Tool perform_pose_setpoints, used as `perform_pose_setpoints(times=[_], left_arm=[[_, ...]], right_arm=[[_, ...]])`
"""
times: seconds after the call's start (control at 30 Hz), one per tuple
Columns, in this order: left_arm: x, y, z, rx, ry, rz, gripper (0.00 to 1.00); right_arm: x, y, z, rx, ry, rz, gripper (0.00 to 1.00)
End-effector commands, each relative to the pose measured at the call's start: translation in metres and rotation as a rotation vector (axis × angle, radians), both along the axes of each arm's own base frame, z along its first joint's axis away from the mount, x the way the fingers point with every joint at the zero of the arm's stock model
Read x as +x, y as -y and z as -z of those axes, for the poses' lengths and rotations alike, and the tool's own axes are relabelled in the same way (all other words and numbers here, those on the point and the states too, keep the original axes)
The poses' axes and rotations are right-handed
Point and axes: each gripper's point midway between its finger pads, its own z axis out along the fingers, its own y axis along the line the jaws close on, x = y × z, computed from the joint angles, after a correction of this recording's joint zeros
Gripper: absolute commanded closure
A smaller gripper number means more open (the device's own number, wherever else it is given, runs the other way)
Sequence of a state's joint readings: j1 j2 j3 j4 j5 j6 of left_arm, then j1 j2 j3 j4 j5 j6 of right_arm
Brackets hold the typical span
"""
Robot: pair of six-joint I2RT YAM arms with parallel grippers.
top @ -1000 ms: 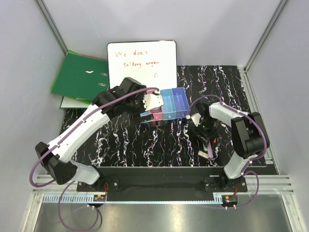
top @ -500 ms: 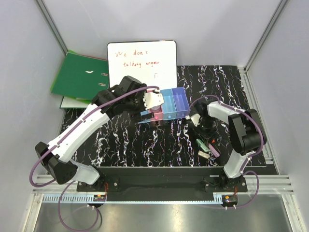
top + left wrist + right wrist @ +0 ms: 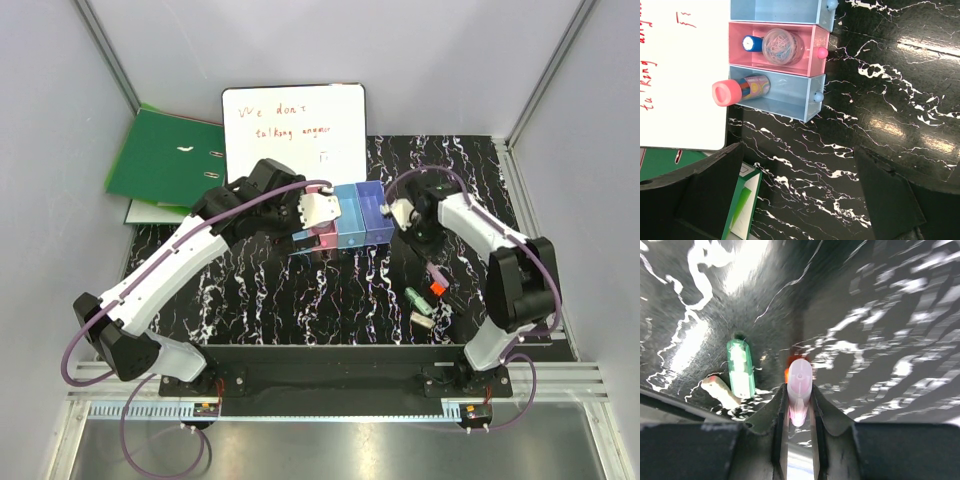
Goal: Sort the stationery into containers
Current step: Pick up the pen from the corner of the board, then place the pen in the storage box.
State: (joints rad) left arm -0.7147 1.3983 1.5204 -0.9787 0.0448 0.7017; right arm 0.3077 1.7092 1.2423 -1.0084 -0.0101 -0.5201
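Note:
My right gripper is shut on the small pink bar, held end-on above the black marbled table. From above, the pink bar hangs below this gripper, right of the containers. On the table under it lie a green stick, a pale short item and the red-and-black marker. My left gripper stands open and empty in front of the bins. The pink bin holds a blue-capped tube and a clear round pot. A pink-capped cylinder lies in the light blue bin.
A whiteboard with red writing leans behind the bins. A green ring binder lies at the back left. Grey walls close in the sides and back.
The right gripper closed on the pink bar, lifted it off the table and carried it away from me, toward the bins. The left arm has barely moved.

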Motion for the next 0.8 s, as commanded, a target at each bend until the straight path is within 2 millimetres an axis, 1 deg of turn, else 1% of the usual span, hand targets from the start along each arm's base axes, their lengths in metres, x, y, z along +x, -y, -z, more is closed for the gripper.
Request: perform_pose_setpoints(times=[0.0, 0.03, 0.1, 0.13, 0.17, 0.2, 0.23, 0.27, 0.3, 0.33, 0.37, 0.4, 0.43, 0.47, 0.5, 0.53, 0.57, 0.6, 0.63, 0.67, 0.7, 0.73, 0.77], left_arm=[[0.001, 0.006, 0.002, -0.019, -0.006, 0.000, 0.01], [0.001, 0.007, 0.002, -0.021, -0.005, -0.002, 0.01], [0.002, 0.007, 0.002, -0.026, -0.005, -0.004, 0.01], [0.002, 0.008, 0.001, -0.033, -0.005, -0.006, 0.01], [0.002, 0.008, 0.000, -0.037, -0.001, -0.007, 0.01], [0.001, 0.008, 0.001, -0.039, -0.005, -0.010, 0.01], [0.001, 0.008, 0.001, -0.041, -0.003, -0.010, 0.01], [0.000, 0.008, 0.000, -0.046, -0.001, -0.010, 0.01], [-0.001, 0.007, 0.000, -0.045, 0.000, -0.009, 0.01], [-0.001, 0.006, 0.000, -0.047, 0.003, -0.008, 0.01], [-0.002, 0.006, -0.001, -0.049, 0.007, -0.008, 0.01], [-0.003, 0.004, -0.002, -0.049, 0.011, -0.010, 0.01], [-0.003, 0.004, -0.002, -0.050, 0.014, -0.009, 0.01], [-0.004, 0.004, -0.002, -0.051, 0.014, -0.005, 0.01], [-0.005, 0.002, -0.003, -0.052, 0.017, -0.006, 0.01], [-0.005, 0.002, -0.003, -0.050, 0.020, -0.007, 0.01], [-0.005, 0.001, -0.003, -0.051, 0.022, -0.010, 0.01], [-0.005, 0.000, -0.003, -0.050, 0.025, -0.008, 0.01], [-0.005, 0.000, -0.004, -0.053, 0.026, -0.011, 0.01], [-0.006, -0.001, -0.002, -0.052, 0.023, -0.013, 0.01], [-0.007, -0.001, -0.002, -0.056, 0.023, -0.015, 0.01], [-0.008, -0.001, -0.001, -0.058, 0.021, -0.012, 0.01], [-0.009, -0.001, 0.001, -0.057, 0.016, -0.014, 0.01]], right_arm=[[0.031, -0.014, -0.057, 0.073, 0.189, -0.078, 1.00], [0.042, -0.020, -0.071, 0.096, 0.226, -0.079, 1.00], [0.054, -0.027, -0.077, 0.119, 0.232, -0.056, 1.00], [0.069, -0.037, -0.092, 0.156, 0.274, -0.049, 1.00], [0.076, -0.043, -0.088, 0.171, 0.258, -0.017, 1.00], [0.089, -0.053, -0.103, 0.216, 0.291, -0.009, 1.00], [0.097, -0.059, -0.104, 0.234, 0.290, 0.008, 1.00], [0.105, -0.065, -0.096, 0.251, 0.266, 0.049, 1.00], [0.117, -0.076, -0.108, 0.297, 0.293, 0.053, 1.00], [0.123, -0.081, -0.108, 0.316, 0.291, 0.059, 1.00], [0.129, -0.085, -0.101, 0.323, 0.273, 0.072, 1.00], [0.139, -0.092, -0.109, 0.352, 0.295, 0.064, 1.00], [0.143, -0.096, -0.108, 0.364, 0.293, 0.062, 1.00], [0.147, -0.099, -0.100, 0.368, 0.275, 0.067, 1.00], [0.152, -0.105, -0.105, 0.394, 0.280, 0.061, 1.00], [0.154, -0.108, -0.104, 0.405, 0.275, 0.059, 1.00], [0.156, -0.111, -0.096, 0.410, 0.254, 0.064, 1.00], [0.161, -0.115, -0.101, 0.432, 0.262, 0.056, 1.00], [0.164, -0.117, -0.102, 0.438, 0.263, 0.052, 1.00], [0.168, -0.119, -0.096, 0.439, 0.256, 0.052, 1.00], [0.173, -0.122, -0.102, 0.453, 0.270, 0.046, 1.00], [0.176, -0.124, -0.096, 0.454, 0.259, 0.046, 1.00], [0.178, -0.126, -0.096, 0.460, 0.261, 0.047, 1.00]])
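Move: The right hand already holds the pink pen; the purple compartment it is carried to lies about 14 cm ahead, 13 cm left and some 4 cm below. The light blue compartment adjoins it, about 6 cm farther left. The orange cube is roughly 7 cm back and 3 cm right of the hand, the green marker about 10 cm back and 2 cm left. From the left hand the purple compartment is some 8 cm ahead, 18 cm right and 22 cm below. Still pinching the pen, the right hand arcs up, then slightly down, some 20 cm forward-left towards the purple compartment. ##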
